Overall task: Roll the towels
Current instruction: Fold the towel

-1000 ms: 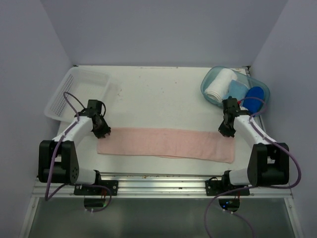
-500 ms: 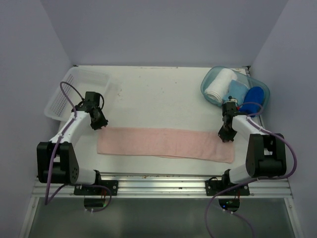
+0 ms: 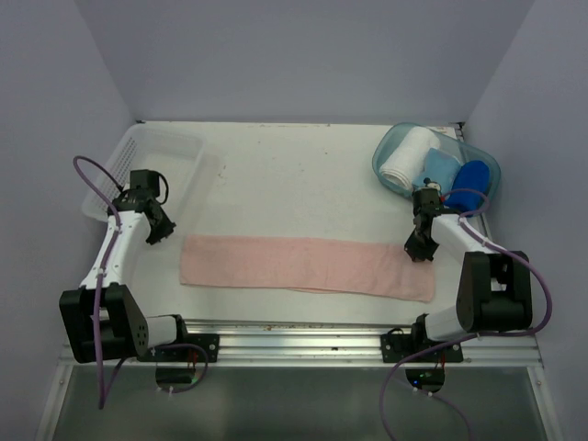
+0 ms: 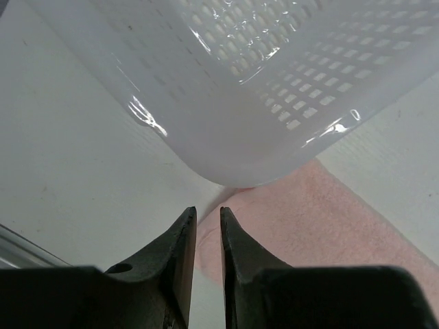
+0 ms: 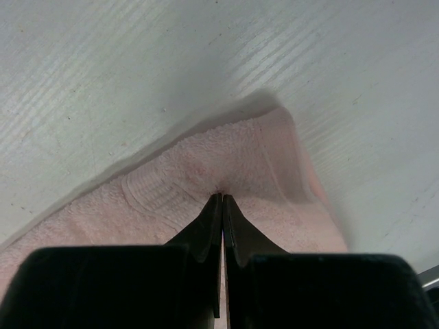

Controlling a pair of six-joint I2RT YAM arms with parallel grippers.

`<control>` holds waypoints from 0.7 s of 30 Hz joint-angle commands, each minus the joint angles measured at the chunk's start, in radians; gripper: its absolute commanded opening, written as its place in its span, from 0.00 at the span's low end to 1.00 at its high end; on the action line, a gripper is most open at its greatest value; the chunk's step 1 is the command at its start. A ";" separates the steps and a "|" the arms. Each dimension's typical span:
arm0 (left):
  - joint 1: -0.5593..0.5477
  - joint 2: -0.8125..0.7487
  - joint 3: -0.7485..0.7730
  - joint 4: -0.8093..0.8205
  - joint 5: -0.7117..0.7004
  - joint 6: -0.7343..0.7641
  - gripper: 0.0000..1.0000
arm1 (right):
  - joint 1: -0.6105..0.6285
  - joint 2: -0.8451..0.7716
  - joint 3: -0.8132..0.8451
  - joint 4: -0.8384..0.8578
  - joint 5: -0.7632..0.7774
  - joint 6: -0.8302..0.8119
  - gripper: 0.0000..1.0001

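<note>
The pale pink towel [image 3: 303, 266] lies spread flat as a long strip across the near half of the table. The royal blue towel [image 3: 473, 176] sits rolled in the tub at the back right. My right gripper [image 3: 419, 250] is down on the pink towel's far right corner. In the right wrist view this gripper [image 5: 221, 197] is shut, its tips pinching a small pucker of the pink towel [image 5: 171, 185]. My left gripper [image 3: 157, 235] hangs off the towel's left end, beside the basket. In the left wrist view it [image 4: 208, 212] stands narrowly open and empty, the pink towel's corner [image 4: 329, 219] just beyond.
A white perforated basket [image 3: 138, 170] stands at the far left, and its corner [image 4: 260, 89] looms close above my left gripper. The clear blue tub [image 3: 390, 138] also holds a rolled white towel [image 3: 407, 158] and a light blue cloth [image 3: 439, 165].
My left gripper has left the pink towel's far left corner and swung back to the left, toward the basket, its jaws narrowing. The right gripper and the towel have stayed put.
</note>
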 commanded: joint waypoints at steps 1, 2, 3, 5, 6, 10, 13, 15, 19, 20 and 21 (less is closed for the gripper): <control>0.013 0.013 0.028 -0.046 -0.048 0.013 0.23 | -0.001 -0.016 0.018 0.016 -0.012 -0.004 0.00; 0.014 0.015 0.025 -0.046 -0.054 0.007 0.23 | -0.001 -0.017 0.019 0.018 -0.020 -0.003 0.00; 0.014 0.019 0.025 -0.043 -0.067 -0.007 0.23 | -0.001 -0.017 0.019 0.019 -0.023 -0.001 0.00; 0.020 0.038 0.023 -0.018 -0.097 -0.013 0.23 | -0.001 -0.017 0.019 0.022 -0.029 -0.001 0.00; 0.023 0.053 0.022 0.003 -0.114 -0.012 0.23 | -0.001 -0.014 0.018 0.024 -0.031 0.000 0.00; 0.033 0.139 0.066 0.113 -0.128 0.008 0.23 | -0.001 -0.014 0.021 0.024 -0.032 -0.004 0.00; 0.031 0.260 0.153 0.141 -0.107 0.011 0.23 | -0.002 -0.019 0.022 0.024 -0.042 -0.004 0.00; 0.031 0.333 0.224 0.141 -0.073 0.020 0.22 | -0.001 -0.026 0.027 0.016 -0.043 -0.008 0.00; 0.023 0.328 0.272 0.143 -0.038 0.022 0.21 | -0.001 -0.058 0.027 0.001 -0.045 -0.008 0.00; 0.020 0.312 0.263 0.141 -0.030 0.026 0.21 | -0.002 -0.065 0.025 -0.001 -0.045 -0.006 0.00; 0.017 0.276 0.257 0.134 -0.018 0.026 0.21 | -0.001 -0.069 0.024 -0.005 -0.040 -0.006 0.00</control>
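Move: The white basket's middle lies about 18 cm ahead of the left hand, 5 cm to its left and 5 cm below it, with its near right corner just in front of the fingers. The pink towel's middle is roughly 41 cm to this hand's right, 4 cm back and 10 cm below. From the right hand, poised at the towel's right end, the towel's middle is some 33 cm left and 3 cm back, just beneath; the blue basket stands about 27 cm ahead and 5 cm right. Forward goes the left hand, but only after easing some 2 to 3 cm left and down behind the white basket's near right corner; from there it pushes about 8 cm forward with its slightly open fingers against the basket's near side. The right hand stays in place with shut fingertips at the towel's right end. ##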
